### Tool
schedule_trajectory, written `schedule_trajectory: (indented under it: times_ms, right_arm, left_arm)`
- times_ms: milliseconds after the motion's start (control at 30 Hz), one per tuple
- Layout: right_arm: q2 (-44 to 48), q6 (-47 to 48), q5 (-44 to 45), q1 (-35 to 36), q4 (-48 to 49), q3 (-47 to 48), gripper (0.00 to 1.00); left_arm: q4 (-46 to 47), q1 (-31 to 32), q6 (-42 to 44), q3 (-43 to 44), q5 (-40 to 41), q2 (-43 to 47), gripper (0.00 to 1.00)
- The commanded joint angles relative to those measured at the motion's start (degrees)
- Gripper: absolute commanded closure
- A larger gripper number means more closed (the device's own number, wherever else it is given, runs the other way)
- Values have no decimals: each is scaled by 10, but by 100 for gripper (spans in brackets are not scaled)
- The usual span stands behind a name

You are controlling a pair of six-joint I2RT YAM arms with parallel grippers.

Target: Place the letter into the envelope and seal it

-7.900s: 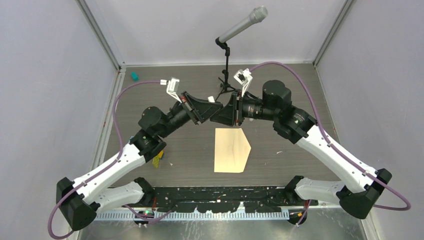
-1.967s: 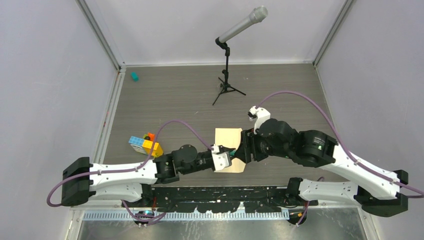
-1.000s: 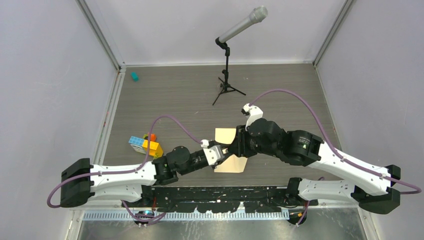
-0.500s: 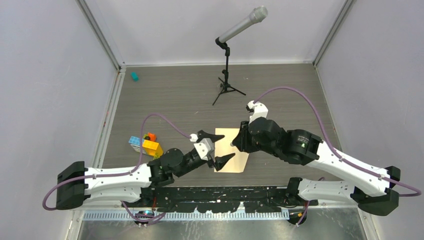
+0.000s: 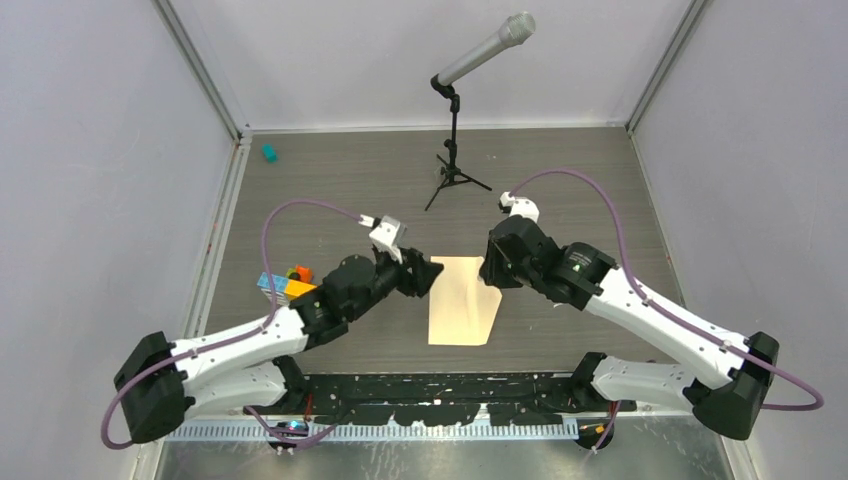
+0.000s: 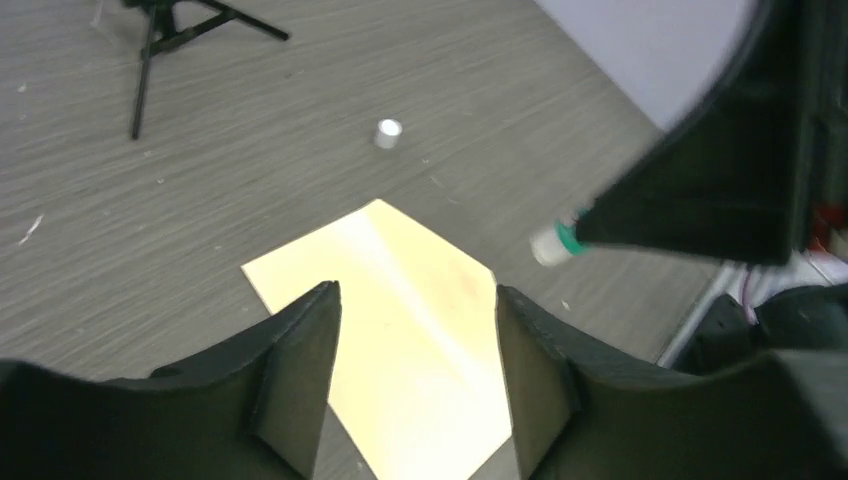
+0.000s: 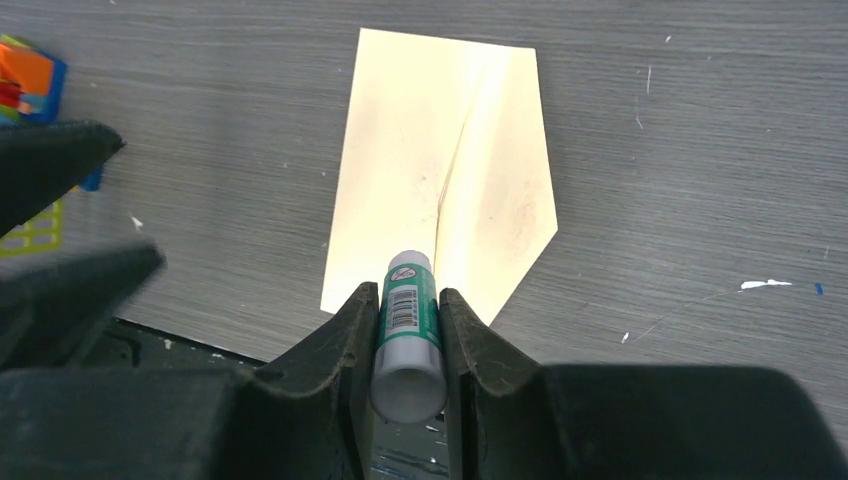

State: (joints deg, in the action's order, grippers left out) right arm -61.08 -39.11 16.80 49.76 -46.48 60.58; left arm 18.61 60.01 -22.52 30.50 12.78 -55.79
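The envelope (image 5: 460,300) lies flat on the table as a pale tan sheet with a crease; its triangular flap (image 7: 500,190) points right. The letter does not show as a separate sheet. My left gripper (image 5: 425,277) hovers over the envelope's left edge. In the left wrist view this gripper (image 6: 415,292) stands open and empty, with the envelope (image 6: 430,330) below it. My right gripper (image 5: 492,268) hangs above the envelope's far right corner. In the right wrist view it (image 7: 410,292) is shut on a green-and-white glue stick (image 7: 408,330), above the envelope (image 7: 420,170). The stick's tip (image 6: 555,243) also shows in the left wrist view.
A microphone on a small tripod (image 5: 455,150) stands at the back centre. Coloured blocks (image 5: 285,285) sit just behind the left arm. A teal bit (image 5: 268,153) lies at the far left, and a small white cap (image 6: 388,133) lies beyond the envelope.
My left gripper has opened and come down. The right gripper has come down and drawn back with the glue stick still in it.
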Motion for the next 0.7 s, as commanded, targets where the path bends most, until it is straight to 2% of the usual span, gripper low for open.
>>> schedule_trajectory:
  times_ms: [0, 100, 200, 433, 667]
  right_arm:
    - [-21, 16, -7, -4, 57, -13, 99]
    - [-42, 17, -6, -5, 71, -18, 99]
    - [-61, 22, 1, -5, 82, -22, 99]
    - [-108, 27, 2, -5, 116, -36, 99]
    - [-153, 29, -6, -6, 156, -46, 99]
  left_arm:
    - [-38, -69, -124, 61, -70, -69, 49]
    - [-46, -91, -173, 93, -89, -139, 69]
    - [-46, -106, -219, 115, -105, -206, 80]
    - [-10, -117, -266, 140, -118, -328, 91]
    - [27, -120, -300, 117, -117, -390, 99]
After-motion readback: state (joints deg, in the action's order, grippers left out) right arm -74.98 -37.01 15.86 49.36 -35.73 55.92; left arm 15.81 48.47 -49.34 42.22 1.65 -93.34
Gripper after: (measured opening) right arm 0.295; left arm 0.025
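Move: The envelope lies flat about 7 cm ahead of my left hand, 7 cm to its right and some 21 cm below. The glue stick is level with that hand, roughly 10 cm to its right, in my right fingers. The small white cap is about 14 cm beyond the envelope's middle and 8 cm farther right. From my right hand the envelope is some 9 cm ahead, 3 cm left and 20 cm down. I bring my empty left hand forward over the envelope's left part, then drop it nearly straight down, about 15 cm in all, drifting a little right, while its fingers shut completely and tip down some 40 degrees. My right hand keeps its grip on the glue stick and sinks about 8 cm towards the envelope, easing slightly forward and left. Whether the left fingertips touch the paper can't be seen. ##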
